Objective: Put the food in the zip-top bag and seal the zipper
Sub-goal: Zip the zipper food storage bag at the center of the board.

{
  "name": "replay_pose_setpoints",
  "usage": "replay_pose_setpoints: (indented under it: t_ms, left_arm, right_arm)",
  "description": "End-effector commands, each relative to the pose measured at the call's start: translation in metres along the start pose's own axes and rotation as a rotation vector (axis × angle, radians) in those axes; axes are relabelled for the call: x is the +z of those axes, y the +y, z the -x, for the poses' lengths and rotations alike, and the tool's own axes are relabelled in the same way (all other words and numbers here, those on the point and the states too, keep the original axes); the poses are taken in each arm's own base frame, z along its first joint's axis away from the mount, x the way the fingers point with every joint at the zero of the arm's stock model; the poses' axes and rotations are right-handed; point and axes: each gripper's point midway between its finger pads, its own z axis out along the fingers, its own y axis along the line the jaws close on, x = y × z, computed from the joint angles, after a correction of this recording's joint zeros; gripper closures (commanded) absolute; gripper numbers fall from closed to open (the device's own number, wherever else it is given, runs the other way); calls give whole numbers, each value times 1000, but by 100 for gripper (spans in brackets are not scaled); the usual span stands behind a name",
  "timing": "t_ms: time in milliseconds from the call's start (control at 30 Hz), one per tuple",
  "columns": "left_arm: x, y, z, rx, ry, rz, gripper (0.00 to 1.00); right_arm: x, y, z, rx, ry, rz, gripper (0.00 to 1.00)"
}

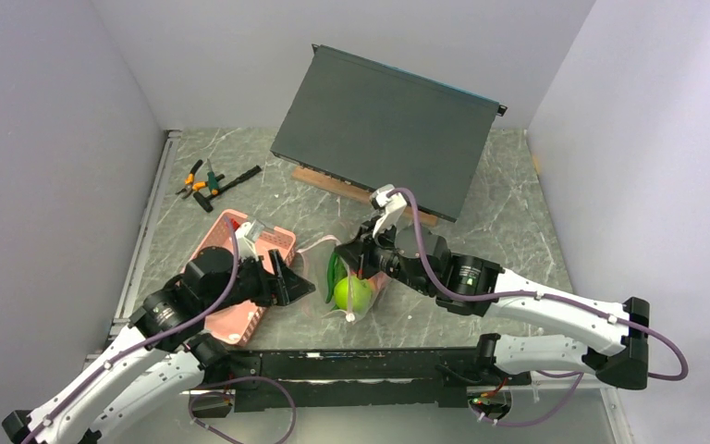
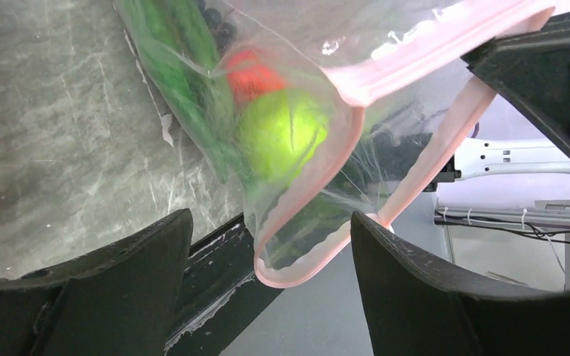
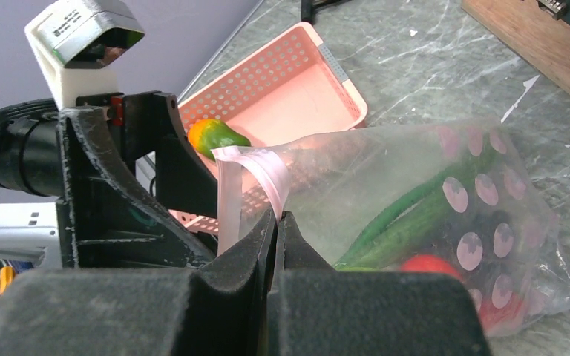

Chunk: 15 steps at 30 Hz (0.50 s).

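Note:
The zip-top bag (image 1: 356, 287) hangs off the table between my two grippers. Inside it show a bright green apple (image 2: 282, 133), a red piece (image 2: 256, 74) and a long green pepper (image 3: 408, 215). My right gripper (image 3: 276, 216) is shut on the pink zipper (image 3: 267, 174) at the bag's mouth. My left gripper (image 2: 271, 222) is open, and a loop of the zipper (image 2: 297, 274) hangs between its fingers, close against the right one. An orange-green mango (image 3: 215, 136) lies in the pink basket (image 3: 289, 89), behind the left gripper (image 1: 291, 277).
Orange-handled pliers (image 1: 199, 180) lie at the back left. A large dark panel (image 1: 388, 129) leans over a wooden board (image 1: 361, 190) at the back. The pink basket (image 1: 240, 314) sits under my left arm. Grey walls stand on both sides.

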Motion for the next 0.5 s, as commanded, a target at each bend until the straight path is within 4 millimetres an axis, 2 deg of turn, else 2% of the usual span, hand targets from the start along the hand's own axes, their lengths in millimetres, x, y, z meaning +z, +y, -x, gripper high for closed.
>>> replay_pose_setpoints:
  t_ms: [0, 100, 233, 267, 333, 367, 400, 467]
  left_arm:
    - [7, -23, 11, -4, -25, -97, 21]
    - [13, -29, 15, -14, -44, -136, 30]
    - [21, -29, 12, -12, -25, -147, 48]
    - [22, -30, 12, -14, -26, -153, 56]
    - [23, -30, 14, -31, -36, -150, 84]
    - [23, -31, 15, -42, -45, -152, 94]
    - [22, -34, 17, -50, -57, -161, 100]
    - [17, -43, 24, -80, -89, -189, 100]
  right_arm:
    - [-12, 10, 19, 10, -53, 43, 100]
    - [-14, 7, 16, 9, -51, 37, 100]
    - [-17, 6, 17, 12, -56, 38, 100]
    - [-17, 6, 16, 11, -55, 39, 100]
    - [-17, 6, 15, 13, -49, 40, 100]
    - [-17, 7, 15, 16, -47, 46, 100]
    - [-17, 9, 15, 16, -44, 54, 100]
    - [-19, 10, 15, -1, -39, 65, 100]
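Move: The near-left stretch of the bag's pink zipper rim hangs just beyond my open left fingers, about 4 cm to the right, 2 cm ahead and nearly level with them. From that hand the green apple in the bag is some 11 cm right, 3 cm back and 8 cm below, the cucumbers about 8 cm right and 1 cm ahead, the basket roughly 13 cm left. My right hand, already pinching the rim, has that stretch about 5 cm left, 4 cm back and 6 cm below. I slip my left hand about 3 cm to the right and a little forward, so the rim comes in between the fingers, and shut them from wide open to fully closed, pinching the zipper strip between the tips. My right hand keeps its hold on the rim farther up and eases about 1 cm to the right. ##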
